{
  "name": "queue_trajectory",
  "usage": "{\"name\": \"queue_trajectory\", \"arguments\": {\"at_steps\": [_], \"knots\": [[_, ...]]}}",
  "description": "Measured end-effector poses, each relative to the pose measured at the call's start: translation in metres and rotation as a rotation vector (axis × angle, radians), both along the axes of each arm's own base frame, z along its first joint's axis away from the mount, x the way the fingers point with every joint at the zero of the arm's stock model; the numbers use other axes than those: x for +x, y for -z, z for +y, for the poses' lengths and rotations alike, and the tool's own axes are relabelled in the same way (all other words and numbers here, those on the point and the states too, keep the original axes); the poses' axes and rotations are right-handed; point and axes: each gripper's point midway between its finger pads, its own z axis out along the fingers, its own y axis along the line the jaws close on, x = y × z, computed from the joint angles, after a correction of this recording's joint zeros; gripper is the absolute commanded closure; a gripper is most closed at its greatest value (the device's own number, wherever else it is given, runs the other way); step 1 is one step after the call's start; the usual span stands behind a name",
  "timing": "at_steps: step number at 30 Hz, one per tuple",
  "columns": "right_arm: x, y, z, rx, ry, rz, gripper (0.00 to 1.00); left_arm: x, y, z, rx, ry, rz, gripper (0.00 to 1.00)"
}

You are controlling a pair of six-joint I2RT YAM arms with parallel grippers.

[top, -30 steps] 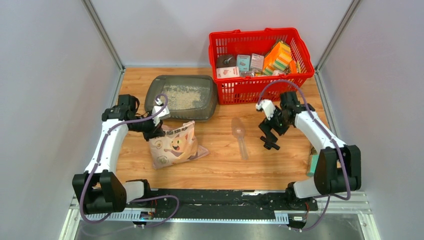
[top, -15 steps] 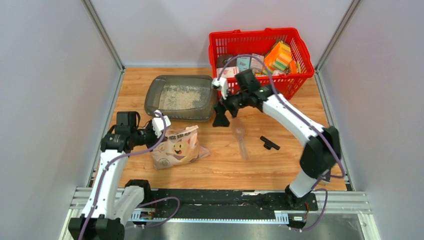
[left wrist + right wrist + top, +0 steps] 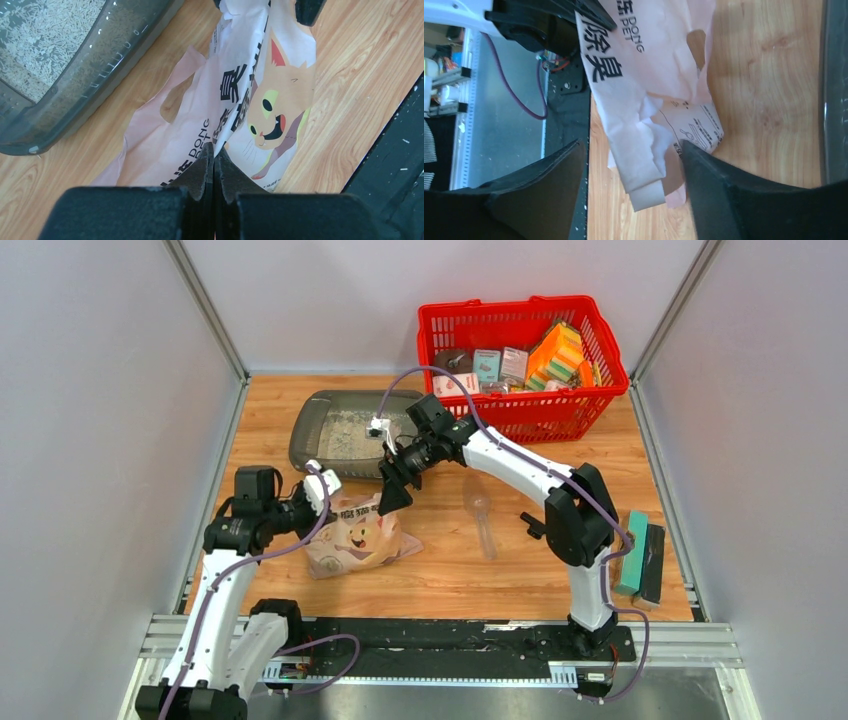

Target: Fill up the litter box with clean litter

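The dark grey litter box (image 3: 305, 428) sits at the back left with a layer of pale clean litter (image 3: 352, 432) inside; its wall (image 3: 75, 75) shows in the left wrist view. The pinkish-cream cat-print litter bag (image 3: 355, 537) lies in front of it. My left gripper (image 3: 318, 502) is shut on a fold of the bag (image 3: 260, 100) at its left side. My right gripper (image 3: 386, 496) is open over the bag's crumpled top corner (image 3: 649, 150), which lies between its fingers (image 3: 724, 195).
A translucent pink scoop (image 3: 481, 514) lies right of the bag, with a small black piece (image 3: 533, 528) beyond it. The red basket (image 3: 440, 325) of goods stands at the back right. A green and black block (image 3: 640, 555) lies near the right wall.
My right arm has swung left from beside the scoop, past the litter box's corner, to the bag's top corner. The left arm drew back a little, still holding the bag.
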Motion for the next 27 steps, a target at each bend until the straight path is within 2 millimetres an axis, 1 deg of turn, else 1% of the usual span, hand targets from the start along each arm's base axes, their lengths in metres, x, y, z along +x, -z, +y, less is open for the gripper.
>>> {"name": "queue_trajectory", "arguments": {"at_steps": [1,2,3,4,5,6,7,8,9,10,12,13,15,17,18,20,23,26,27], "knots": [[0.000,-0.005,0.002,0.020,-0.010,-0.007,0.55,0.001,0.000,0.000,-0.004,-0.008,0.004,0.99],[0.001,-0.009,0.004,0.035,-0.018,-0.016,0.62,0.001,0.000,0.000,-0.009,-0.015,0.011,0.95],[0.001,-0.011,0.005,0.045,-0.023,-0.018,0.70,0.001,0.000,0.000,-0.014,-0.022,0.017,0.89],[0.001,-0.012,0.005,0.049,-0.024,-0.019,0.73,0.002,0.000,-0.001,-0.020,-0.031,0.023,0.72],[0.001,-0.012,0.005,0.051,-0.026,-0.022,0.77,0.003,0.000,-0.001,-0.026,-0.043,0.032,0.64],[0.002,-0.012,0.005,0.053,-0.028,-0.025,0.84,0.005,-0.002,-0.001,-0.038,-0.057,0.033,0.56],[0.002,-0.012,0.005,0.054,-0.030,-0.028,0.87,0.008,-0.007,-0.002,-0.048,-0.068,0.026,0.47],[0.002,-0.012,0.005,0.057,-0.034,-0.036,0.89,0.010,-0.012,-0.002,-0.059,-0.083,0.020,0.43],[0.003,-0.012,0.005,0.059,-0.036,-0.045,0.92,0.013,-0.021,-0.002,-0.075,-0.108,0.016,0.40],[0.004,-0.011,0.006,0.060,-0.039,-0.061,0.94,0.017,-0.030,-0.002,-0.088,-0.130,0.005,0.36],[0.006,-0.010,0.006,0.062,-0.046,-0.087,0.99,0.026,-0.053,0.003,-0.107,-0.205,-0.027,0.33],[0.006,-0.009,0.007,0.062,-0.050,-0.097,1.00,0.030,-0.064,0.007,-0.115,-0.247,-0.046,0.32],[0.007,-0.008,0.007,0.062,-0.058,-0.126,1.00,0.036,-0.080,0.016,-0.122,-0.340,-0.068,0.32],[0.007,-0.008,0.008,0.061,-0.063,-0.155,1.00,0.041,-0.089,0.030,-0.123,-0.454,-0.076,0.31],[0.007,-0.009,0.008,0.061,-0.065,-0.167,1.00,0.042,-0.089,0.036,-0.121,-0.504,-0.069,0.30],[0.008,-0.012,0.009,0.061,-0.069,-0.203,1.00,0.043,-0.082,0.053,-0.121,-0.630,-0.028,0.30],[0.008,-0.014,0.009,0.058,-0.075,-0.248,1.00,0.043,-0.064,0.076,-0.125,-0.803,0.078,0.29],[0.008,-0.016,0.008,0.053,-0.079,-0.280,1.00,0.046,-0.046,0.086,-0.136,-0.908,0.177,0.29],[0.007,-0.017,0.008,0.052,-0.080,-0.284,1.00,0.047,-0.040,0.087,-0.143,-0.928,0.205,0.31]]}}
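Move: The litter bag's top right corner sits between the right hand's open fingers, about 1 cm to the left of their midpoint; the bag's middle is some 7 cm back, 7 cm left and 9 cm below that hand. From the left hand, still pinching the top edge, the corner is about 3 cm ahead and 11 cm right, level. The litter box lies some 15 cm ahead, 6 cm left and 13 cm below the right hand. The bag's top right corner is pinched by the right fingers as they close fully, that hand staying almost in place and twisting some 15 degrees. The left fingers let go of the top edge and open wide; that hand rises about 9 cm while easing forward, then swings left and turns roughly 50 degrees counter-clockwise, sinking again with its open fingers over the bag's left edge. ##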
